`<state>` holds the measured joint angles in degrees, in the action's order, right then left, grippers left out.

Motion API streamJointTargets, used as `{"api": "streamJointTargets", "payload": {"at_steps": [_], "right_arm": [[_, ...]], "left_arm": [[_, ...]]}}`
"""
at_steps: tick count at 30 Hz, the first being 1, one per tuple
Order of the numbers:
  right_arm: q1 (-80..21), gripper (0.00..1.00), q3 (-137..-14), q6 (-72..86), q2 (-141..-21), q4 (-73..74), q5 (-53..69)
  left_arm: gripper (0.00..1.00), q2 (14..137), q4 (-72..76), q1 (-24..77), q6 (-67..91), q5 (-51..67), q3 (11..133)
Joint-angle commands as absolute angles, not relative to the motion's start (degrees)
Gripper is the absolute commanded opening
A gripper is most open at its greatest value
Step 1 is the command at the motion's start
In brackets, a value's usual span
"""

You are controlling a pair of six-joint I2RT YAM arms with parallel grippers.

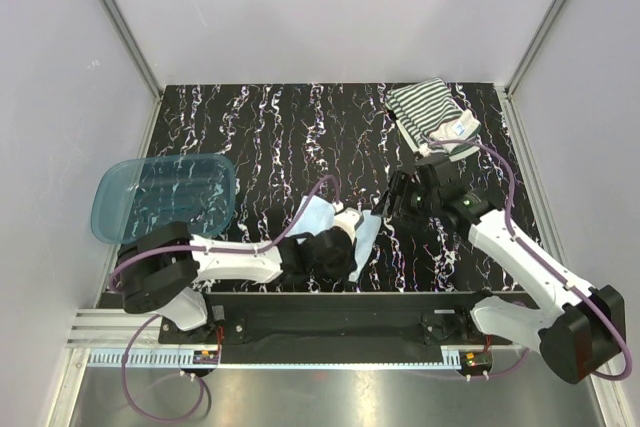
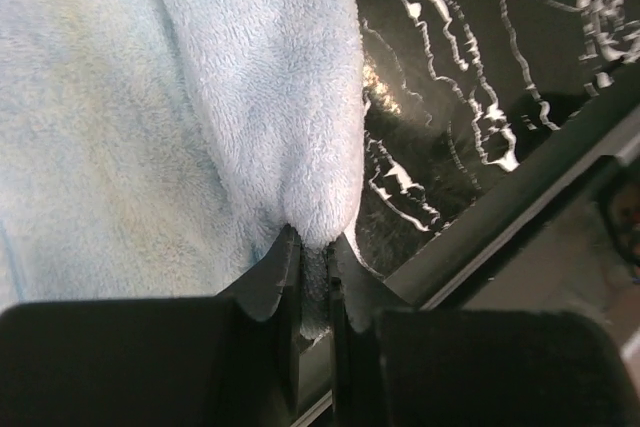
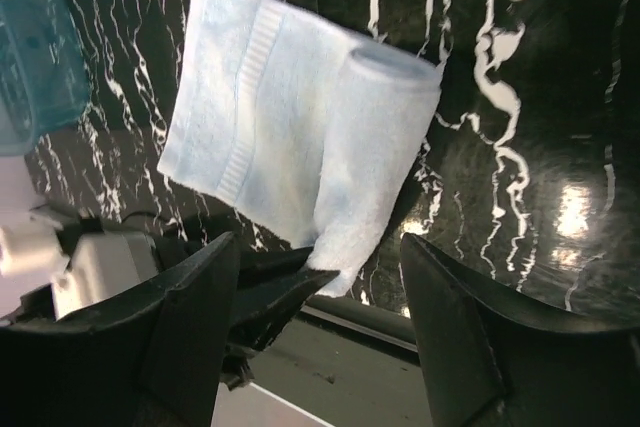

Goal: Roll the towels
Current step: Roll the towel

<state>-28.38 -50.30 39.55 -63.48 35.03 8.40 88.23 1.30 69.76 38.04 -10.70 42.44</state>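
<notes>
The light blue towel (image 1: pixel 366 231) lies at the near middle of the table, its right side rolled into a short tube (image 3: pixel 375 137) and the rest flat (image 3: pixel 245 117). My left gripper (image 1: pixel 348 257) (image 2: pixel 313 242) is shut on the near end of that roll, with fleece (image 2: pixel 200 97) pinched between its fingers (image 3: pixel 285 287). By the far roll end hovers my right gripper (image 1: pixel 405 197) (image 3: pixel 318 239), open and holding nothing. The striped towel (image 1: pixel 430 117) lies crumpled at the far right, with no gripper near it.
A translucent blue tub (image 1: pixel 165 195) (image 3: pixel 30 47) sits at the left of the black marbled tabletop (image 1: pixel 280 137). The metal rail of the near edge (image 3: pixel 400 332) runs just below the roll end. White walls enclose the table.
</notes>
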Motion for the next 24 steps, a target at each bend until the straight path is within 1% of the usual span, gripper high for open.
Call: {"api": "streamJointTargets", "payload": {"at_steps": [1,5,8,11,15,24], "right_arm": [[-28.39,0.72,-44.22,42.53,-62.49,26.65,15.54],[-28.39,0.72,-38.68,45.17,-62.14,19.96,20.47],[-28.30,0.72,-36.57,45.88,-61.88,17.49,20.74],[-28.39,0.72,-35.16,46.32,-62.05,15.21,21.18],[-28.39,0.72,-32.97,47.63,-63.10,11.18,22.15],[-28.56,0.72,-30.85,48.78,-67.67,4.58,23.03]], "left_arm": [[0.00,85.96,12.90,66.54,40.16,2.69,40.00],[0.00,84.64,17.31,63.81,41.83,7.46,36.66],[0.00,84.81,20.55,61.00,43.85,11.94,34.99],[0.00,84.73,27.05,57.93,47.37,16.25,31.12],[0.00,85.69,33.20,54.59,51.93,18.72,27.69],[0.00,89.73,40.60,49.66,58.62,21.88,22.59]]}}
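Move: The towel roll's near end is already pinched in the left gripper; the roll's middle lies about 5 cm ahead of that hand and 2 cm right, 1 cm below it. From the open right gripper, the roll's middle is some 4 cm back, 5 cm left and 11 cm below. The flat towel part lies about 13 cm left of the right hand and 2 cm back; the striped towel is roughly 22 cm ahead and 9 cm right. Drop the open right gripper about 5 cm down and 3 cm back towards the towel roll, then ease it some 2 cm left and slightly lower, fingers still wide. Meanwhile keep the left pinch on the near end, carry it about 2 cm left and a little forward, and turn the wrist some 35 degrees so its fingers point flatter and more to the right. ##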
